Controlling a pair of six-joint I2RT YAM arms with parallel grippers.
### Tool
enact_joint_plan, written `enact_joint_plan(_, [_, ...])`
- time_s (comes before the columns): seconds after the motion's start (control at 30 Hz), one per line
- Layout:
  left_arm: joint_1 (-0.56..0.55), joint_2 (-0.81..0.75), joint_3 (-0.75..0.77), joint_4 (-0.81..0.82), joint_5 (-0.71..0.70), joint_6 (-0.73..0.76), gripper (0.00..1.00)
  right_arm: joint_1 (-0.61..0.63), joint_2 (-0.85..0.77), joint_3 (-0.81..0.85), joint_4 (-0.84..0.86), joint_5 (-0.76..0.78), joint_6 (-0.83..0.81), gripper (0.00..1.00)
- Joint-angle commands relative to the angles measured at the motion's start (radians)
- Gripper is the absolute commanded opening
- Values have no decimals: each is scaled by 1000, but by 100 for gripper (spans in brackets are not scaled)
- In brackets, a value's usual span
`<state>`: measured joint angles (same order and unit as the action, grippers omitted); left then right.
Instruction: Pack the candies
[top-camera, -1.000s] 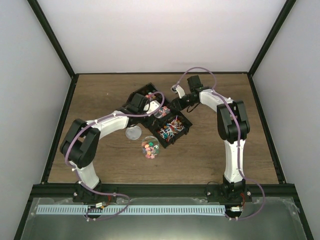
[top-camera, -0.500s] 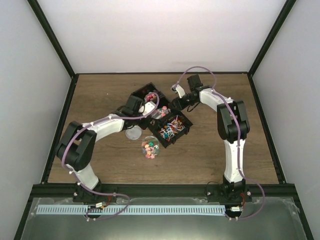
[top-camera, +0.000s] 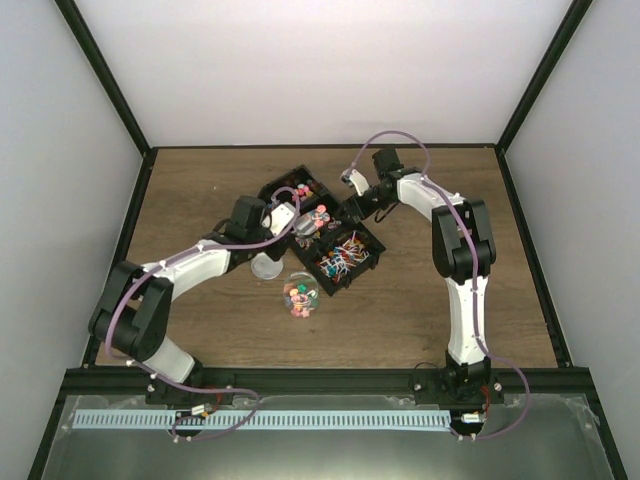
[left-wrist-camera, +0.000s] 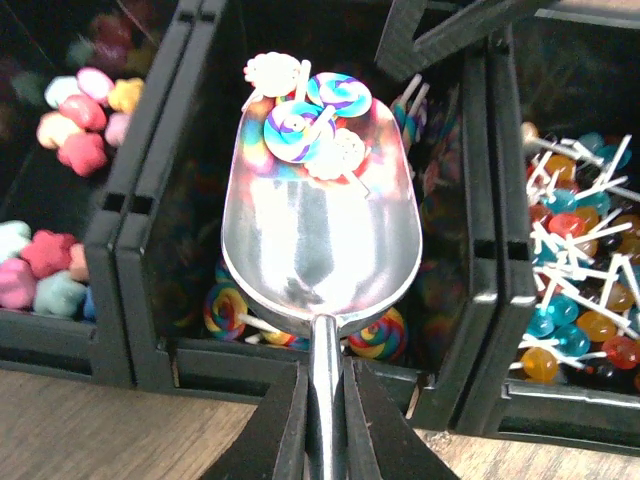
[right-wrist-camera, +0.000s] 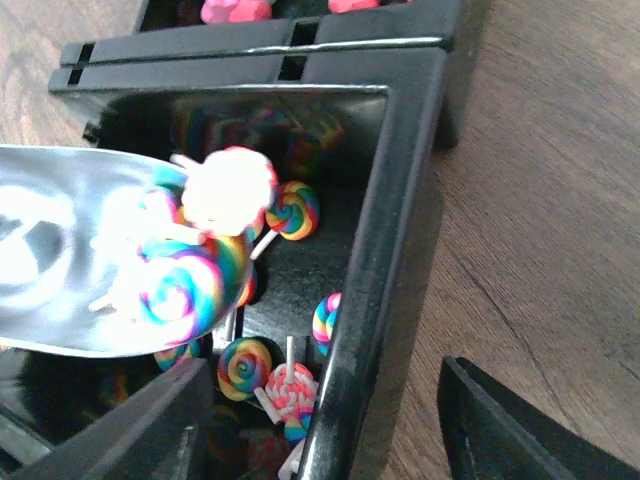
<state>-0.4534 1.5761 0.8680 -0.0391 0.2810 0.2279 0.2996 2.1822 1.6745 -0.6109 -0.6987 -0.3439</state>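
My left gripper (left-wrist-camera: 325, 420) is shut on the handle of a metal scoop (left-wrist-camera: 320, 230). Several swirl lollipop candies (left-wrist-camera: 308, 120) lie at the scoop's tip, held above the middle compartment of the black tray (left-wrist-camera: 135, 300). From above, the scoop (top-camera: 303, 222) hangs over the tray (top-camera: 362, 240), with the left gripper (top-camera: 284, 216) behind it. My right gripper (right-wrist-camera: 330, 440) is open, its fingers (right-wrist-camera: 130, 430) straddling the tray wall (right-wrist-camera: 385, 250). The right gripper (top-camera: 350, 203) sits at the middle compartment's far end. A clear jar (top-camera: 300, 292) with candies stands in front of the tray.
Star-shaped candies (left-wrist-camera: 70, 110) fill the left compartment and small ball lollipops (left-wrist-camera: 580, 300) the right one. More swirl lollipops (right-wrist-camera: 285, 385) lie on the middle compartment's floor. A round clear lid (top-camera: 266, 265) rests on the wood beside the jar.
My left arm has drawn back to the left, carrying the loaded scoop with it. The right arm has barely moved.
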Motion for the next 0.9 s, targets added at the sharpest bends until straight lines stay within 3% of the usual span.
enact_joint_plan(0.0, [11, -87, -8, 76, 42, 17, 4, -5, 15, 58, -57, 20, -33, 70])
enact_joint_plan(0.1, [22, -137, -17, 47, 54, 26, 4, -5, 5, 64, -53, 31, -38, 79])
enact_joint_plan(0.27, [45, -246, -30, -31, 109, 67, 4, -5, 0, 106, -83, 51, -57, 87])
enact_joint_plan(0.87, [118, -732, -49, -644, 176, 351, 4, -2, -71, 120, -142, 92, -94, 94])
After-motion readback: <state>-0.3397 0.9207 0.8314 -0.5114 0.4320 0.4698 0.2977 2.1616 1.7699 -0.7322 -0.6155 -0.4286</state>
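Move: The candy jar is about 10 cm back and 4 cm right of the left gripper, its middle some 6 cm lower. The middle compartment of lollipops is roughly 5 cm ahead and 8 cm right of that gripper, and the round lid 4 cm back and 3 cm left. From the right gripper, the compartment's outer wall is about 2 cm straight below, and the compartment's middle 4 cm back and 6 cm left. Keep the left gripper shut on the scoop handle and lift the loaded scoop, at first almost straight up out of the lollipop compartment. Then curve back and somewhat left while still rising, about 13 cm up and 10 cm back in all, tipping the scoop's head up some 15 degrees. Meanwhile spread the right fingers wide around the outer wall and raise that hand about 2 cm. ##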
